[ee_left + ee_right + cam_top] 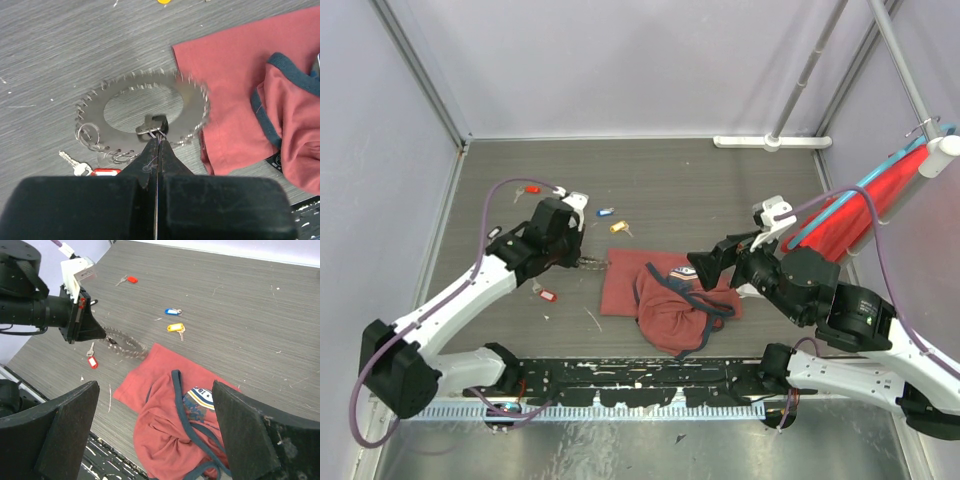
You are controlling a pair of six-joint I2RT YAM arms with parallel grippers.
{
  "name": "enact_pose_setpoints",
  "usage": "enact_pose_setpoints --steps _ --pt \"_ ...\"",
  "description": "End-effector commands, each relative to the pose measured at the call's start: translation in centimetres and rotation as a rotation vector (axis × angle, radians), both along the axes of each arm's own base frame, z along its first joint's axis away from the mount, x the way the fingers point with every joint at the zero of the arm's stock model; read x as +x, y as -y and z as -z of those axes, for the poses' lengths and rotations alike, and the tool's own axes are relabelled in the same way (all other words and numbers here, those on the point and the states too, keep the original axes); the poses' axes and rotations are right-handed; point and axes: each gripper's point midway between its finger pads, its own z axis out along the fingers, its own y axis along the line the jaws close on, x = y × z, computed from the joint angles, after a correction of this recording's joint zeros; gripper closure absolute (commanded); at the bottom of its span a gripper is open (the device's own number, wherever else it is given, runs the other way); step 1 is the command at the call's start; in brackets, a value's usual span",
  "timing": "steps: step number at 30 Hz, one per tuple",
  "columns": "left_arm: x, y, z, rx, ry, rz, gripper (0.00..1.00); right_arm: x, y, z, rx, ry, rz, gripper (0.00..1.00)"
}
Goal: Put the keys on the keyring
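Note:
The keyring (pixel 192 102), a grey ring fringed with small wire loops, looks blurred just above the floor. My left gripper (pixel 159 134) is shut on its inner clasp, at the ring's near side. Both show in the top view too, left gripper (pixel 580 262) and keyring (pixel 594 263), and in the right wrist view as left gripper (pixel 97 333) and keyring (pixel 125 345). Loose keys lie about: a red one (pixel 131 279), a blue one (pixel 172 311), a yellow one (pixel 176 327) and a red-tagged one (pixel 92 361) under the left gripper (pixel 105 172). My right gripper (pixel 154 386) hangs open and empty above the cloth (pixel 165 435).
A dark-red cloth bag with navy trim (pixel 670 300) lies crumpled in the middle, its left edge touching the keyring. A black perforated strip (pixel 640 380) runs along the near edge. Grey walls enclose the floor, and a red rolled item (pixel 865 205) leans at the right.

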Motion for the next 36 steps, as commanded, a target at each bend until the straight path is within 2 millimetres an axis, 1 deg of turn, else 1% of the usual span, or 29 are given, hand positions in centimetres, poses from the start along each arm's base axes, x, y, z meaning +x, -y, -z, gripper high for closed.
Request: enact_pose_setpoints --steps 1,3,5,8,10,11,12,13,18,20,21,22,24,26,28,30,32,36 --pt "1.0 1.5 0.3 -0.013 -0.037 0.028 0.98 0.0 0.0 -0.3 0.024 0.003 0.004 0.00" --pt "1.5 1.9 1.6 0.006 -0.066 0.033 0.95 -0.1 -0.1 -0.2 0.025 -0.001 -0.001 0.00" --pt "1.9 2.2 2.4 0.015 -0.080 0.035 0.90 -0.2 -0.2 0.0 0.025 -0.007 -0.008 0.00" --pt "1.9 2.3 2.9 0.013 -0.092 0.030 0.78 -0.2 -0.3 0.3 0.029 -0.023 -0.001 0.00" --pt "1.5 2.2 2.9 0.005 -0.095 0.021 0.69 -0.1 -0.2 0.5 0.027 -0.030 0.006 0.00" --pt "1.3 2.0 2.9 0.003 -0.091 0.014 0.59 -0.1 -0.1 0.5 0.029 -0.031 0.012 0.00" --pt "1.1 1.8 2.7 -0.004 -0.088 0.008 0.50 0.0 -0.1 0.5 0.034 -0.033 0.020 0.00" --pt "0.9 1.6 2.5 -0.012 -0.081 0.003 0.44 0.1 0.0 0.5 0.038 -0.035 0.029 0.00" --pt "-0.5 0.9 0.5 -0.074 -0.035 -0.017 0.27 1.0 0.8 0.4 0.050 -0.023 0.106 0.00" --pt "-0.6 0.8 -0.9 -0.110 -0.003 -0.030 0.14 1.2 1.2 0.4 0.045 -0.011 0.123 0.00" --pt "-0.8 0.9 -1.8 -0.138 0.015 -0.028 0.03 1.2 1.2 0.3 0.038 -0.003 0.120 0.00" --pt "-1.0 1.2 -2.7 -0.165 0.029 -0.013 0.01 1.2 1.3 0.2 0.032 -0.001 0.123 0.00" --pt "-1.5 1.7 -4.6 -0.220 0.060 0.015 0.02 1.1 1.5 0.1 0.015 -0.009 0.120 0.00" --pt "-2.0 1.6 -6.5 -0.270 0.106 0.022 0.02 0.9 1.8 0.2 0.000 -0.010 0.121 0.00" --pt "-2.5 0.8 -8.6 -0.312 0.173 -0.001 0.02 0.7 2.0 0.3 -0.010 -0.009 0.110 0.00" --pt "-3.0 -0.5 -10.1 -0.342 0.234 -0.044 0.02 0.4 2.3 0.4 -0.011 -0.011 0.103 0.00" --pt "-3.7 -1.8 -11.0 -0.357 0.276 -0.087 0.02 0.1 2.9 0.4 0.001 -0.006 0.099 0.00" --pt "-5.5 -3.6 -11.3 -0.343 0.270 -0.115 0.02 -0.7 4.6 0.2 0.055 0.010 0.112 0.00"
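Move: The left hand still pinches the keyring just above the table; its ring's landing spot is some 3 cm ahead, 3 cm right and 5 cm below. The yellow key lies about 9 cm ahead and 11 cm right, the blue key 13 cm ahead and 7 cm right, the nearer red key 7 cm back and 8 cm left, all roughly 5 cm below. From the right hand the spot is about 11 cm ahead, 32 cm left, 25 cm below. Left lowers the keyring about 5 cm onto the table, opens wide, rises 16 cm; right drifts 3 cm right. ##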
